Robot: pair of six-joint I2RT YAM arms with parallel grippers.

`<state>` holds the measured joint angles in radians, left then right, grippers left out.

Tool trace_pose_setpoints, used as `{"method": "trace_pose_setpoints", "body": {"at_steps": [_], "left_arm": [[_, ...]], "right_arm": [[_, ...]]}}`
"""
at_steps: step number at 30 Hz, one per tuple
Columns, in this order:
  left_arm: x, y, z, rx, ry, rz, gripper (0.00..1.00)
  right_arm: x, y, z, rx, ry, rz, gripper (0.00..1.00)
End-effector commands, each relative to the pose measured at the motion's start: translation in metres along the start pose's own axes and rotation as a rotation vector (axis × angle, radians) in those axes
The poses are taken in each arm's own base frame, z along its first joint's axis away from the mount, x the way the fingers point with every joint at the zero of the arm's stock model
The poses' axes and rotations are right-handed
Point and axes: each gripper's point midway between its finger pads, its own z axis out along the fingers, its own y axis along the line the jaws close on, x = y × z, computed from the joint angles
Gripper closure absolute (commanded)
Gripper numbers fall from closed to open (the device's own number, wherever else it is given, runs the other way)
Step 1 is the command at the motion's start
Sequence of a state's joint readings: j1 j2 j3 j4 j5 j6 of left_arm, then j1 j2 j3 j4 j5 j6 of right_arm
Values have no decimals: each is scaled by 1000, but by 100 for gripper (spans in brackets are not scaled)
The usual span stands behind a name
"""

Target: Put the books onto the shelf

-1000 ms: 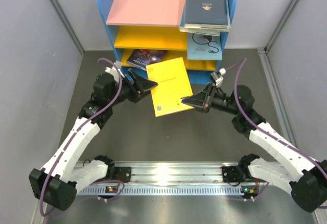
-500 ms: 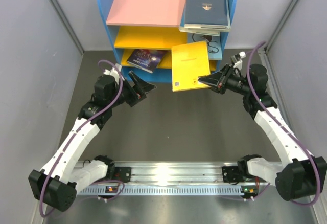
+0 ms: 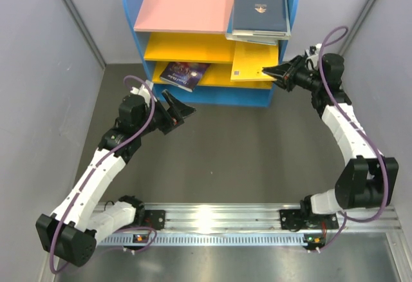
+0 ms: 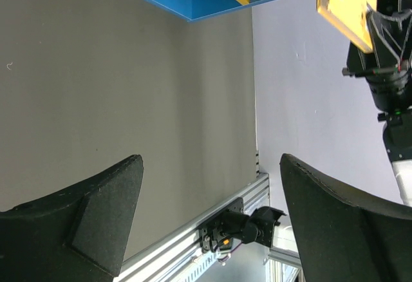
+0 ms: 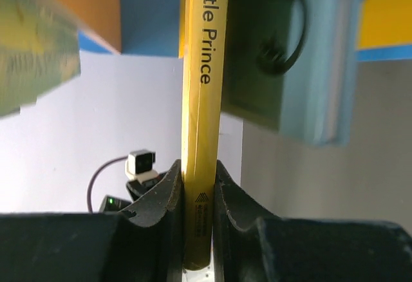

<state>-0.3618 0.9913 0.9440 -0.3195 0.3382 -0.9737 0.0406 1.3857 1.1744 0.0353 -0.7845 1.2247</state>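
Observation:
My right gripper [image 3: 270, 73] is shut on a yellow book [image 3: 254, 62], holding it by the edge at the right end of the shelf [image 3: 132, 11], over the lower yellow boards. In the right wrist view the book's spine [image 5: 201, 102] stands pinched between the fingers of the right gripper [image 5: 197, 192], next to a light blue book with a black swirl [image 5: 296, 56]. A dark navy book [image 3: 261, 8] lies on a stack of books beside the pink top board. A purple galaxy book [image 3: 185, 74] lies on a lower board. My left gripper [image 3: 183, 110] hangs open and empty in front of the shelf; its wrist view shows the left gripper [image 4: 209, 211] over bare table.
Grey walls close in the table on the left, the right and behind the shelf. A metal rail [image 3: 212, 224] with both arm bases runs along the near edge. The right arm [image 3: 347, 127] reaches up along the right wall.
The right arm has carried the yellow book from the table's middle up and right to the shelf's right end. The left gripper let go of it, opened wider and stayed put.

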Motion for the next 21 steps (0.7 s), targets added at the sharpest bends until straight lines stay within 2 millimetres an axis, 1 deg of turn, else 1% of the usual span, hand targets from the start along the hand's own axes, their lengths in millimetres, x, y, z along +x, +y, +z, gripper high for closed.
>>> {"method": "trace_pose_setpoints", "body": {"at_steps": [1, 2, 3, 4, 5, 6, 7, 8, 10, 12, 13, 15, 16, 18, 21], "left_arm": [[-6, 0, -1, -1, -24, 23, 8], [-6, 1, -1, -3, -22, 23, 8], [-6, 2, -1, -3, -22, 24, 8], [-6, 3, 0, -8, -22, 21, 9], [-6, 3, 0, -7, -19, 22, 9], [-7, 3, 0, -5, -18, 23, 9], [-7, 4, 2, -9, -17, 21, 9], [-7, 3, 2, -5, -14, 22, 9], [-7, 2, 4, -4, -10, 19, 9], [-9, 1, 4, -1, -9, 22, 10], [-8, 1, 4, 0, -8, 24, 10], [-8, 3, 4, -7, -9, 24, 10], [-8, 2, 2, -5, -12, 23, 10], [-6, 5, 3, -9, -8, 18, 10], [-5, 7, 5, -7, -3, 11, 10]], "right_arm": [[-33, 59, -6, -142, -71, -126, 100], [-37, 55, -1, -134, -70, -114, 100], [-40, 56, 1, -135, -70, -112, 100], [-55, 59, -4, -136, -104, -113, 99], [-60, 56, 0, -130, -106, -101, 96], [-64, 56, 0, -130, -110, -99, 92], [-68, 61, 0, -138, -117, -103, 76], [-70, 60, 2, -136, -117, -96, 66], [-73, 61, -1, -138, -116, -88, 48], [-71, 64, -6, -143, -114, -84, 40], [-67, 63, -13, -142, -111, -76, 36], [-63, 63, -22, -139, -113, -67, 33], [-58, 61, -30, -132, -116, -60, 30], [-51, 58, -37, -118, -111, -57, 29], [-34, 50, -46, -83, -85, -40, 28]]}}
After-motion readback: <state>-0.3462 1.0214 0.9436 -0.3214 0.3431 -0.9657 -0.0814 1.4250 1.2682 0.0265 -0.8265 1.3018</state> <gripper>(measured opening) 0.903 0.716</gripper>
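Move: Pinched in the right hand by its near right corner, the yellow book reaches into the middle tier, its middle about 9 cm ahead, 6 cm left and level. Its resting place, the light blue book on the middle board, centres some 15 cm ahead, 5 cm left and 5 cm below. The navy book on the top board is about 18 cm ahead, 3 cm left and 11 cm up. From the left hand, the yellow book lies roughly 19 cm ahead, 31 cm right and 5 cm above. Pushing the held yellow book forward about 5 cm, deeper into the middle tier over the light blue book, the right hand eases slightly right. Near the end of the push its fingers spread wide and let go of the corner while the hand lifts 2 to 3 cm; it then backs off some 3 cm, still drifting right, about 4.5 cm in all. ##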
